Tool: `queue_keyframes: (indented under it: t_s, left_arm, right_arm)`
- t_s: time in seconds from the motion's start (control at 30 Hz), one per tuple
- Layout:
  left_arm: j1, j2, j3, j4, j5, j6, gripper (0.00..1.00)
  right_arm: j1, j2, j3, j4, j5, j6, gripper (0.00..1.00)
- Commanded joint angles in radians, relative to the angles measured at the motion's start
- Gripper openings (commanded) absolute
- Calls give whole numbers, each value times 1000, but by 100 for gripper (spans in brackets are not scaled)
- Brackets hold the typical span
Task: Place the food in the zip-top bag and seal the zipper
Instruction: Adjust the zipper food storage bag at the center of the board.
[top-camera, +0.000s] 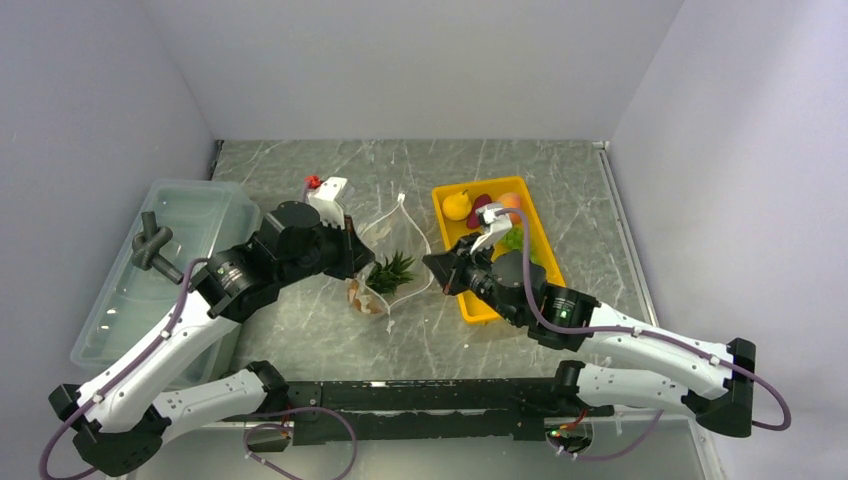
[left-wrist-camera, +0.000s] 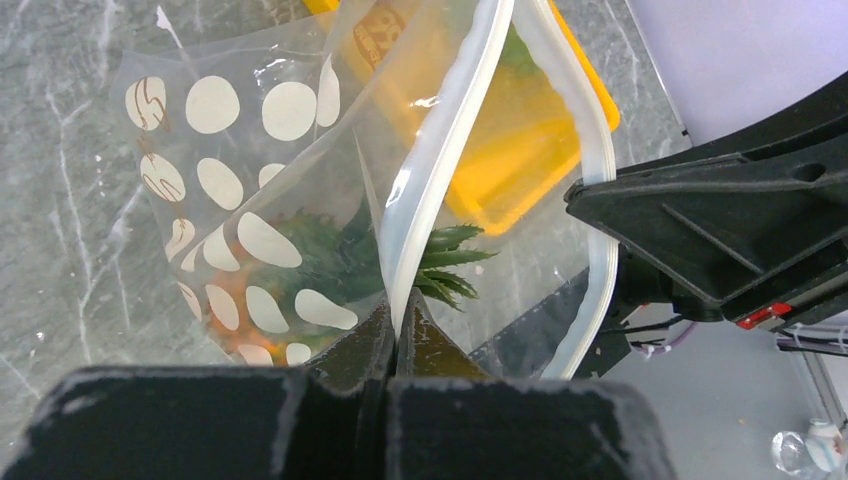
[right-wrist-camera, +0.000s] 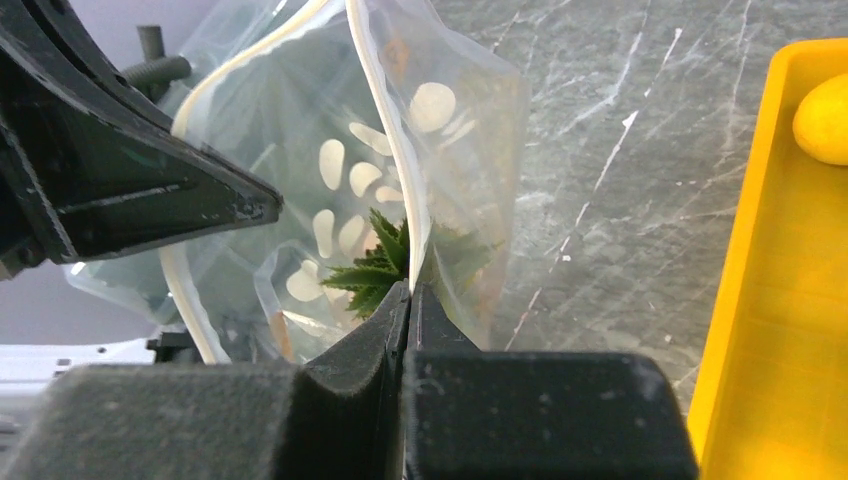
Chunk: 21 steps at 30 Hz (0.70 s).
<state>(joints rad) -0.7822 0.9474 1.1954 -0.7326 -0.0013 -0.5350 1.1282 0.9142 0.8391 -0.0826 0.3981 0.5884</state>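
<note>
The zip-top bag (top-camera: 400, 235), clear with white dots, stands mid-table with its mouth spread open. An orange pineapple with a green crown (top-camera: 392, 272) lies inside it; the crown (left-wrist-camera: 450, 262) also shows in the right wrist view (right-wrist-camera: 375, 265). My left gripper (top-camera: 362, 262) is shut on the left strip of the zipper (left-wrist-camera: 440, 150), pinched at the fingertips (left-wrist-camera: 397, 325). My right gripper (top-camera: 432, 268) is shut on the opposite zipper strip (right-wrist-camera: 385, 130), which runs into its closed jaws (right-wrist-camera: 409, 292). More food sits in the yellow tray: a peach-coloured fruit (top-camera: 510, 200), a dark red piece (top-camera: 480, 207) and a green bunch (top-camera: 513, 240).
The yellow tray (top-camera: 470, 305) lies right of the bag under my right arm, with a yellow fruit (top-camera: 456, 205) at its far end. A translucent lidded bin (top-camera: 190, 215) stands at the left with a dark grey fitting (top-camera: 150, 245) on it. White walls enclose the marble table.
</note>
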Motion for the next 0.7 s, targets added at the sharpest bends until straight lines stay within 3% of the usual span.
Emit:
queue_keyframes:
  t_s: [0.0,0.13,0.37,0.67]
  left_arm:
    - [-1,4,30,17,-48,32,0]
    - [-1,-19,23,26,-10,41,0]
    - [-1,-109,-206,189,-115,88,0]
    - [-1,1,-171,245,-161,142,0]
  right_arm:
    - [-1,16,54,-5,18,-53,0]
    - [1,-15,29,37,-33,-68,0]
    - [-1,25,-72,149,-5,-155,0]
    - [-7,90,-27,191,101,-278,0]
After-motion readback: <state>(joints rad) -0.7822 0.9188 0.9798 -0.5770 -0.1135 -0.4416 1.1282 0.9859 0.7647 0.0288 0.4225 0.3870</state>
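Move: Each shut gripper already holds one side of the bag's open zipper rim, the right hand some 10 cm to the left hand's right and level with it. The pineapple in the bag lies level ahead with the left hand, about 3 cm to its right and 12 cm below. From the right hand, the pineapple is about 8 cm left and 11 cm below; the yellow bin's middle is roughly 17 cm right, 11 cm ahead and 18 cm below. Downwards together, slowly at first and then faster, both hands lower the bag's rim towards the pineapple, the left by some 5 cm, the right by nearly 4 cm, each easing forward towards the end. The left also shifts a little left and rolls its left side up slightly; the right rolls its left side down about 10 degrees. Both keep their pinch on the zipper edges. ##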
